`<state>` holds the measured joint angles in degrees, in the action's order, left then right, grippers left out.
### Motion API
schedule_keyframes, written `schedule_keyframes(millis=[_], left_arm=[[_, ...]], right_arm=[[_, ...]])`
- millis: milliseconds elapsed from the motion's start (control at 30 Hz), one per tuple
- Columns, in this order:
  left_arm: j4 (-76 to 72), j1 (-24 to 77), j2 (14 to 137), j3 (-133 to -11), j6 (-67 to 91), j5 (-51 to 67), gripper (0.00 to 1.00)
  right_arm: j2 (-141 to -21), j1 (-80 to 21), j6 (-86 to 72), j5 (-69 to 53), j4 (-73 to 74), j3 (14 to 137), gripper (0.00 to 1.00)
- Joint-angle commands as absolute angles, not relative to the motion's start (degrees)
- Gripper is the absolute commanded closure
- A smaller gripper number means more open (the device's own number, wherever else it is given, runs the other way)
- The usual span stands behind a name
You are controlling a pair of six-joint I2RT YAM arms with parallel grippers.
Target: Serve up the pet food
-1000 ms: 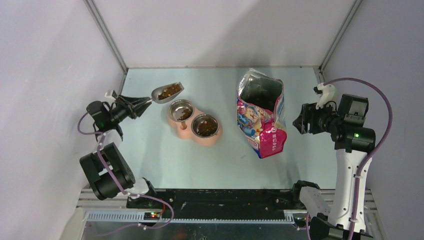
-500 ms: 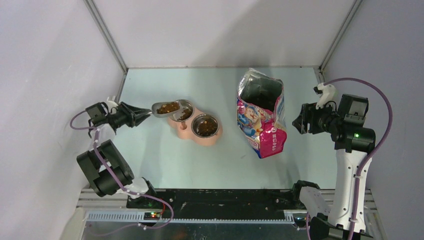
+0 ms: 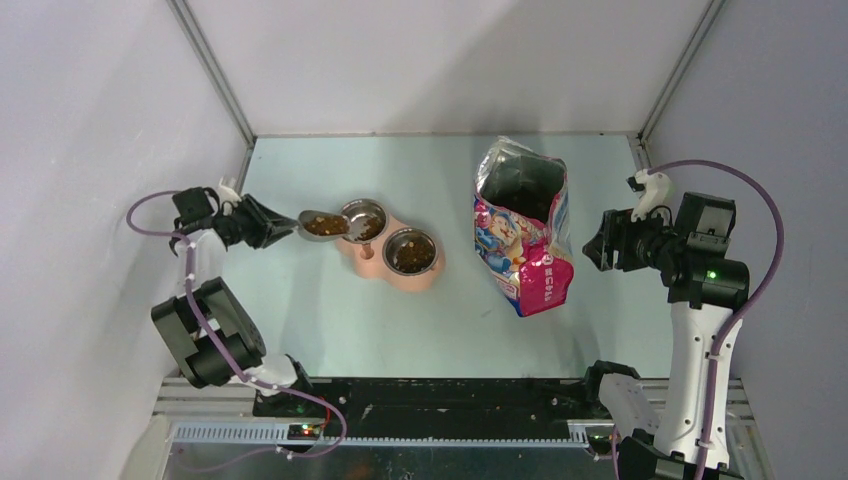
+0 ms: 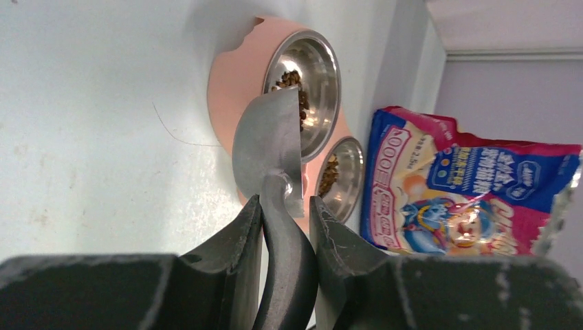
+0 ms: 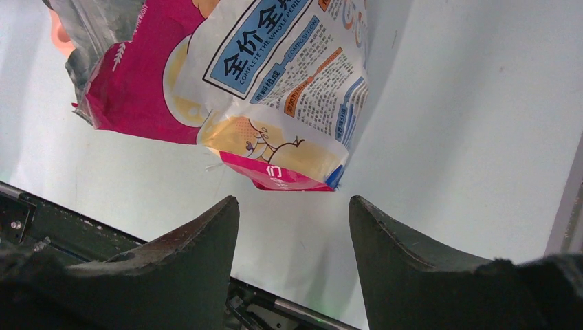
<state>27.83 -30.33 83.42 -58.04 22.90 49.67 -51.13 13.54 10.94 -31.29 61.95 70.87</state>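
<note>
My left gripper (image 3: 282, 226) (image 4: 285, 206) is shut on the dark handle of a grey metal scoop (image 3: 322, 224) (image 4: 269, 141). Brown pet food (image 3: 322, 226) fills the scoop, which leans on the left rim of the left steel bowl (image 3: 364, 220) (image 4: 309, 86) of a pink double feeder (image 3: 372, 255). A little pet food (image 4: 297, 89) lies in that bowl, and more kibble (image 3: 410, 255) in the right bowl (image 3: 411, 249) (image 4: 342, 179). My right gripper (image 3: 597, 246) (image 5: 294, 206) hangs open and holds nothing, to the right of the printed food bag (image 3: 525, 225) (image 5: 275, 82).
The open-topped bag stands right of the feeder with its mouth toward the back. White walls enclose the table on the left, back and right. A black rail (image 3: 450, 392) runs along the near edge.
My left gripper has carried the loaded scoop down to the left bowl's rim. The right arm has barely moved.
</note>
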Motion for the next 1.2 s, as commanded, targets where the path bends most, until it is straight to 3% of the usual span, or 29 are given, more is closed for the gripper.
schedule_keyframes(millis=[0, 367, 767, 933, 1167], left_arm=[[30.6, -26.2, 83.1, -62.2, 16.4, 45.0, 1.0], [36.3, -12.5, 83.1, -70.4, 3.3, 26.5, 1.0], [36.3, 2.6, 76.4, -70.8, -10.1, 5.1, 1.0], [33.7, 4.7, 74.2, -68.1, -13.1, 0.4, 1.0], [33.9, 4.9, 72.7, -68.5, -12.1, 3.1, 1.0]], right_arm=[[-50.4, 13.8, 10.3, -32.1, 60.3, 70.5, 0.37], [-49.7, 14.0, 10.7, -31.8, 60.9, 70.5, 0.37], [-49.9, 14.2, 10.2, -32.6, 60.5, 70.5, 0.37], [-49.8, 14.2, 10.2, -32.5, 60.6, 70.5, 0.37], [-49.8, 14.3, 10.0, -32.7, 60.5, 70.1, 0.37]])
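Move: The left hand holds the loaded scoop by its handle, with the left bowl about 14 cm to its right, 8 cm ahead and 13 cm below. The right bowl stands some 12 cm farther right of the left bowl and 8 cm nearer the bases; the open food bag stands roughly 50 cm to the left hand's right, nearly level with it. From the idle right hand, the left bowl lies about 46 cm left, 20 cm ahead and 25 cm below. Keeping its grip on the scoop handle, the left hand carries the scoop about 7 cm to the right towards the left bowl, first low and nearly level, then climbing some 4 cm, mostly in the later part. All the way the wrist rolls some 60 degrees, its left side coming up so that the scoop tips over to the right at the bowl's left rim, while the hand also swings roughly 25 degrees clockwise and the fingers stay shut on the handle. ##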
